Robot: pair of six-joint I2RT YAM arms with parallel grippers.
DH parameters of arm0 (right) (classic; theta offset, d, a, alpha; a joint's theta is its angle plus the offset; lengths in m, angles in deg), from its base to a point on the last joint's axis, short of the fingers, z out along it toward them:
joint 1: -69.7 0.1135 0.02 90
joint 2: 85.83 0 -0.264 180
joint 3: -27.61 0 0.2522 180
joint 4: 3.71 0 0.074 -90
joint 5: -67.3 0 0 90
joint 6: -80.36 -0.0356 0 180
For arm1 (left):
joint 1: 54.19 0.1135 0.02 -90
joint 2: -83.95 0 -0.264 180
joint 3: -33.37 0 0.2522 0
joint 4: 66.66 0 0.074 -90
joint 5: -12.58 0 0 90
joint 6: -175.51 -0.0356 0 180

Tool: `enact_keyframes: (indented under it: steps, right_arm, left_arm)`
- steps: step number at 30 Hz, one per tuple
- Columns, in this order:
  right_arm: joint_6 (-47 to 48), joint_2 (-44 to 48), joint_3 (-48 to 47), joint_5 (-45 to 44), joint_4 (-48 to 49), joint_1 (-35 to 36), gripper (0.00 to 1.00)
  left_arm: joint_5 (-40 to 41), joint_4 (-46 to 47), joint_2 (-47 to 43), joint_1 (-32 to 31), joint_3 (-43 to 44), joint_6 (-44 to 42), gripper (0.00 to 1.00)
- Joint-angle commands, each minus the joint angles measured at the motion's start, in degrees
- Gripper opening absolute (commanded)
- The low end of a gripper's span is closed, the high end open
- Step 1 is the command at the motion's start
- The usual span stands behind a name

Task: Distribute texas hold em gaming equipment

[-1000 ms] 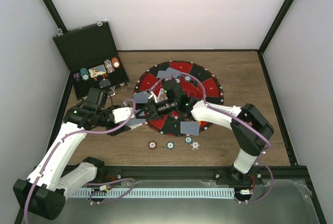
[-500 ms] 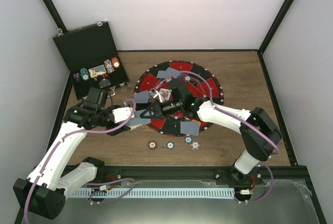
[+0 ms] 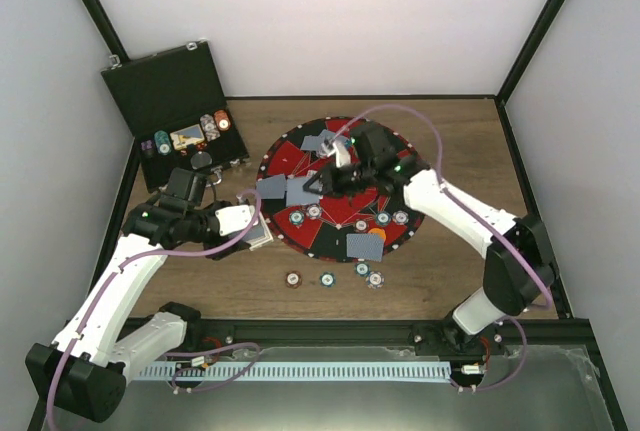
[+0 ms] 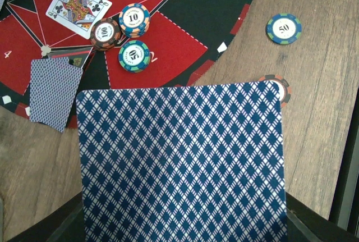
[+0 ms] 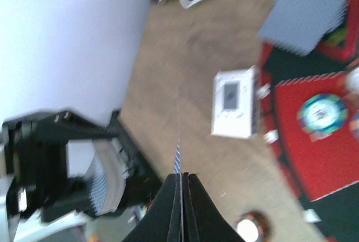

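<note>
My left gripper (image 3: 250,231) hovers at the mat's left edge, shut on a stack of blue-backed playing cards (image 4: 182,166) that hides its fingers. My right gripper (image 5: 180,176) is over the middle of the round mat (image 3: 400,166), shut on a single card (image 5: 177,160) seen edge-on. Face-down cards (image 3: 300,191) and chips (image 3: 313,212) lie on the mat. In the left wrist view, three chips (image 4: 134,19) sit by a face-up queen (image 4: 78,9). Several chips (image 3: 327,278) lie on the wood in front of the mat.
The black hinged case (image 3: 160,86) stands open at the back left with chips (image 3: 215,126) in its tray. A brown chip (image 4: 279,83) peeks out behind the held stack. Black frame posts border the table on both sides.
My right gripper closed on a card at the left gripper's stack and pulled back right and away, over the mat's middle. The left arm and its stack stayed put.
</note>
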Motion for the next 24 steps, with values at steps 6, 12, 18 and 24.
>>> enact_keyframes:
  steps: [6, 12, 18, 24]
  right_arm:
    - [17.4, -10.5, -20.4, -48.8, -28.9, 0.7, 0.01]
    - [23.8, -22.0, -28.0, -83.6, -31.2, 9.1, 0.01]
    - [38.7, -26.2, -20.9, -97.1, -13.9, 13.8, 0.01]
    - [43.3, -30.1, -16.1, -96.0, -7.2, 14.1, 0.01]
  left_arm:
    - [-1.5, 0.7, 0.0, -0.1, 2.0, 0.8, 0.16]
    - [-0.9, -0.2, -0.1, 0.0, 2.3, 1.1, 0.16]
    - [-1.2, -0.5, -0.4, 0.0, 2.7, 1.4, 0.16]
    - [-1.0, -0.8, -0.7, -0.1, 2.9, 1.5, 0.17]
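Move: The right gripper already pinches one card, its fingers pointing left and down. It is taking this card to the printed card row in the mat's middle, around 13 cm ahead, 4 cm to the right and 20 cm below. The face-up queen lies 12 cm ahead and 3 cm to the left, the far 100 chip some 20 cm ahead and 4 cm right. From the left gripper the row is roughly 20 cm ahead and 27 cm right. Swing the right gripper forward about 12 cm and some 6 cm to the right, nearly level at first, then sink about 11 cm towards the printed card row beside the queen. As it travels, turn the wrist through nearly 100 degrees, clockwise, so the fingers go from pointing left to pointing forward and down; keep the card pinched. ##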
